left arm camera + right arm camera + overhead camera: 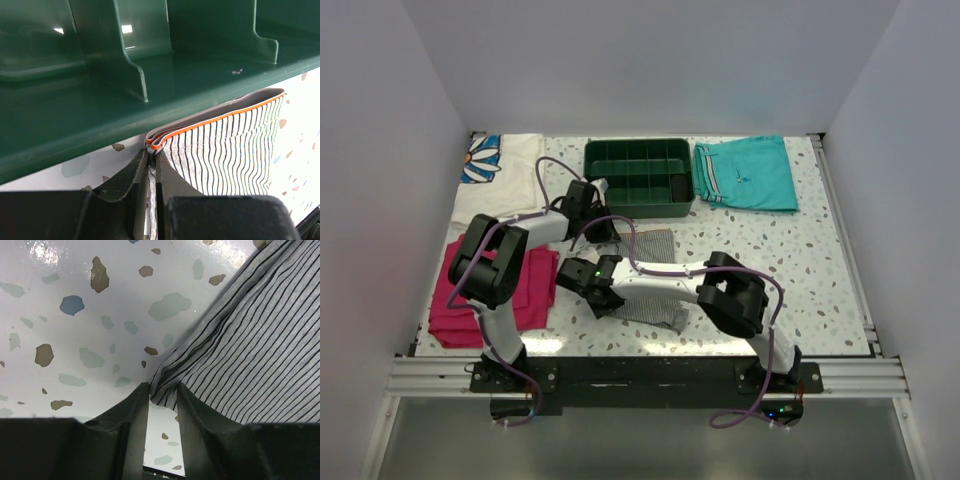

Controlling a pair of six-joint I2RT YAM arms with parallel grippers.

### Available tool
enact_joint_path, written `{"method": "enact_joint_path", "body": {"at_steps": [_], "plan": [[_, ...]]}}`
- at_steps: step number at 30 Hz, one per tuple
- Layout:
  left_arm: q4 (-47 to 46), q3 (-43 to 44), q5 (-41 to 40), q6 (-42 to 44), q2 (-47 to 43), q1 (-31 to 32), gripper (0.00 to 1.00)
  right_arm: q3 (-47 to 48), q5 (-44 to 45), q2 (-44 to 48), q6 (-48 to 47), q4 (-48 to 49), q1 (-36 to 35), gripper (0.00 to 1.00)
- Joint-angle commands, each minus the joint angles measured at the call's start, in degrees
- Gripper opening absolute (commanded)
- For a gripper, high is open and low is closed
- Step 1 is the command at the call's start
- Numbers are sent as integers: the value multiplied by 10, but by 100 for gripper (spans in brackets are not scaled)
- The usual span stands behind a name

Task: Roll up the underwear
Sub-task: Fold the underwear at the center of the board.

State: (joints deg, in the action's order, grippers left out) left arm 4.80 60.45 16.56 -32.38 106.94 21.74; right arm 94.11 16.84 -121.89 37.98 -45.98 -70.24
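The underwear (657, 244), grey-and-white striped with orange edge trim, lies flat in the middle of the table, partly under my right arm. My left gripper (609, 232) is shut on its far-left corner, just in front of the green tray. In the left wrist view the jaws (151, 152) pinch the cloth right below the folded orange trim of the underwear (230, 150). My right gripper (605, 303) is at the garment's near-left corner. In the right wrist view it (163, 390) is open, its jaws part-way apart, with the corner of the underwear (260, 350) between the fingertips.
A green compartment tray (638, 207) stands at the back, its front wall (75, 125) right by my left gripper. Teal shorts (748, 172) lie to its right. A magenta cloth (535, 288) lies at the near left, and a white flowered cloth (505, 165) at the far left.
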Motion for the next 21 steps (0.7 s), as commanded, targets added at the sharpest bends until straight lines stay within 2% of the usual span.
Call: {"method": "enact_joint_path", "body": {"at_steps": [1,8,14,21], "plan": [[1,10,0,-8,-1,-1,0,1,8,-2,5,10,-3,23],[3,10,-1,-6,-1,-1,0,-10,3,4,7,18,-3,17],[5,10,-2,-7,-4,-1,0,-25,4,26,3,33,-3,0],[5,-14,-15,-22,-51,-1,0,-106,-1,131,-14,92,-3,0]]}}
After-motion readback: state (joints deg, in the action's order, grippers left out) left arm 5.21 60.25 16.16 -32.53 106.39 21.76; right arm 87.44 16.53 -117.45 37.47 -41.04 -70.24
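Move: The underwear's near left corner sits between my right hand's parted fingertips, about 1 cm below the hand point. From my right hand, the waistband corner is some 20 cm ahead and 3 cm to the right, and the red cloth is about 24 cm left and 6 cm ahead. My left hand already pinches that waistband corner. From my left hand, the near corner is about 20 cm back and 3 cm left, and the green tray's middle is 16 cm ahead and 5 cm right. I shut my right fingers from about a third open to fully closed, pinching the underwear's near left corner while the hand sinks under half a centimetre. Only at the very end do I start drawing it about 1 cm to the right, slightly up and back. My left hand stays put and keeps its pinch on the waistband corner. ##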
